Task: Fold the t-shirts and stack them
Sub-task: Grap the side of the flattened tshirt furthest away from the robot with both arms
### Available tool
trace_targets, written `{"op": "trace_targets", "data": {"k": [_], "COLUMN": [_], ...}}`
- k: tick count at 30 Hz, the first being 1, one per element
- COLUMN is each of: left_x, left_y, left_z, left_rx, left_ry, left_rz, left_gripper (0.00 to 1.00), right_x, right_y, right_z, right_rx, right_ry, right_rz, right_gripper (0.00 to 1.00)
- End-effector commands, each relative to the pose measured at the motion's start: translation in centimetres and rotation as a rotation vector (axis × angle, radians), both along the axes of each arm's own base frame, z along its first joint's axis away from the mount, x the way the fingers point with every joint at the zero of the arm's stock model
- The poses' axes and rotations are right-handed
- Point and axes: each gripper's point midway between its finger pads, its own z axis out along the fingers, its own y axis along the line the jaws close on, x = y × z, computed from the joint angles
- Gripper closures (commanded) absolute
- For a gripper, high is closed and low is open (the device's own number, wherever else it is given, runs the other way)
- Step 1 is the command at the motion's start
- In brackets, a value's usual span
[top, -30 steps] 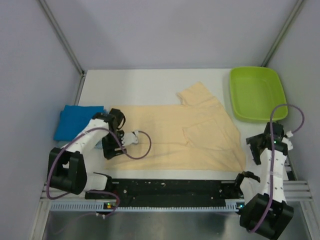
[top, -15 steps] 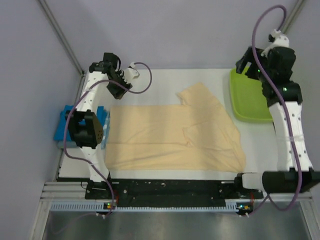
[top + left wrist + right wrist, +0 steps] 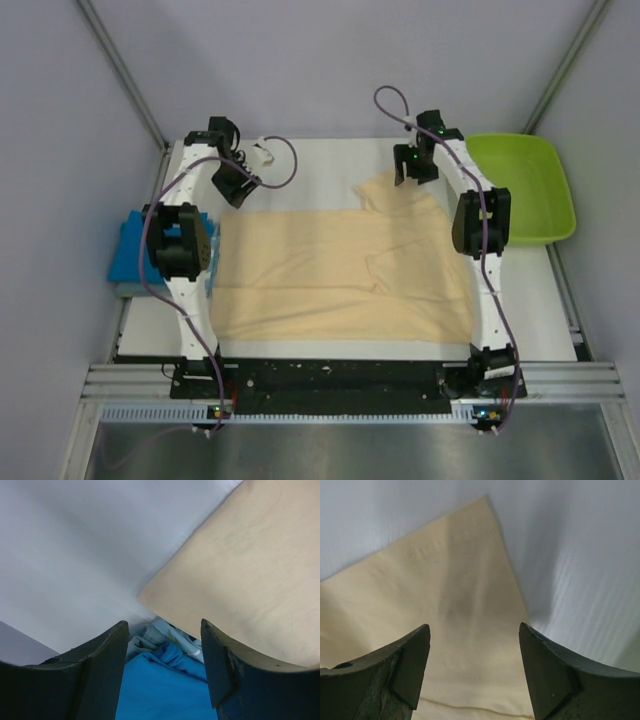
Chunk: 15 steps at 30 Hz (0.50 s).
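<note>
The pale peach-cream t-shirt (image 3: 340, 270) lies spread flat across the table, one sleeve (image 3: 400, 190) pointing to the far side. The bright blue folded t-shirt (image 3: 135, 245) lies at the table's left edge, partly under my left arm. My left gripper (image 3: 232, 183) is open and empty above the peach shirt's far-left corner; its wrist view shows that corner (image 3: 250, 570) and the blue shirt (image 3: 160, 685) between the fingers. My right gripper (image 3: 415, 168) is open and empty over the far sleeve, whose corner shows in the right wrist view (image 3: 465, 580).
A lime-green plastic tray (image 3: 525, 190) stands at the far right of the table. White table surface (image 3: 320, 165) shows behind the shirt. Grey walls close in on three sides. The black rail (image 3: 340, 375) runs along the near edge.
Both arms have swung from the near edge out to the far side. The left gripper has moved toward the shirt's far-left corner. The right gripper has moved left from the tray to the sleeve.
</note>
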Motion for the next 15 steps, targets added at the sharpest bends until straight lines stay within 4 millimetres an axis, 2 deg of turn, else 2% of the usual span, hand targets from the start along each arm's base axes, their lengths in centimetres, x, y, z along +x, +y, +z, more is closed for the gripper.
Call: {"op": "trace_targets", "data": {"k": [1, 4, 7, 10, 12, 15], "left_x": [0.9, 1.3, 1.6, 1.9, 2.0, 2.4], "left_y": [0.4, 1.0, 1.6, 1.9, 1.7, 1.8], "left_z": [-1.1, -2.4, -3.8, -4.8, -5.3, -6.2], "left_rx": [-0.01, 0.006, 0.031, 0.038, 0.029, 0.036], "left_ry": [-0.008, 0.009, 0.028, 0.036, 0.045, 0.057], "left_rz": [-0.016, -0.018, -0.004, -0.002, -0.006, -0.001], "left_gripper": [0.35, 0.34, 0.33, 0.32, 0.32, 0.32], "right_x": [1.9, 1.8, 0.5, -0.3, -0.5, -1.0], "right_y": [-0.3, -0.4, -1.1, -1.5, -1.0, -0.6], "right_z": [1.3, -1.8, -4.8, -6.4, -6.8, -7.3], "right_rx": [-0.07, -0.1, -0.192, -0.309, -0.313, -0.293], "right_ry": [-0.057, -0.009, 0.057, 0.08, 0.092, 0.118], "right_rz": [-0.001, -0.008, -0.013, 0.024, 0.051, 0.081], "right_gripper": [0.29, 0.29, 0.29, 0.28, 0.27, 0.32]}}
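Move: The beige shirt's far left corner lies some 4 cm left of the left hand, 1 cm ahead and about 10 cm below; the blue pile is roughly 21 cm to this hand's left and 9 cm back. From the right hand, the sleeve's outer edge is about 3 cm right, 1 cm ahead and 6 cm below. The sleeve tip is some 6 cm ahead and 2 cm left of this hand, and the green bin around 29 cm right, level with it. Both hands head down for the shirt's far side with fingers kept open. The left sinks about 6.5 cm, gathering speed, and edges left towards the far left corner. The right drops some 3 cm at once, then nearly levels out over the sleeve, easing slightly forward and right and rolling about 13 degrees, left side down, so that its fingers come to straddle the outer edge. ##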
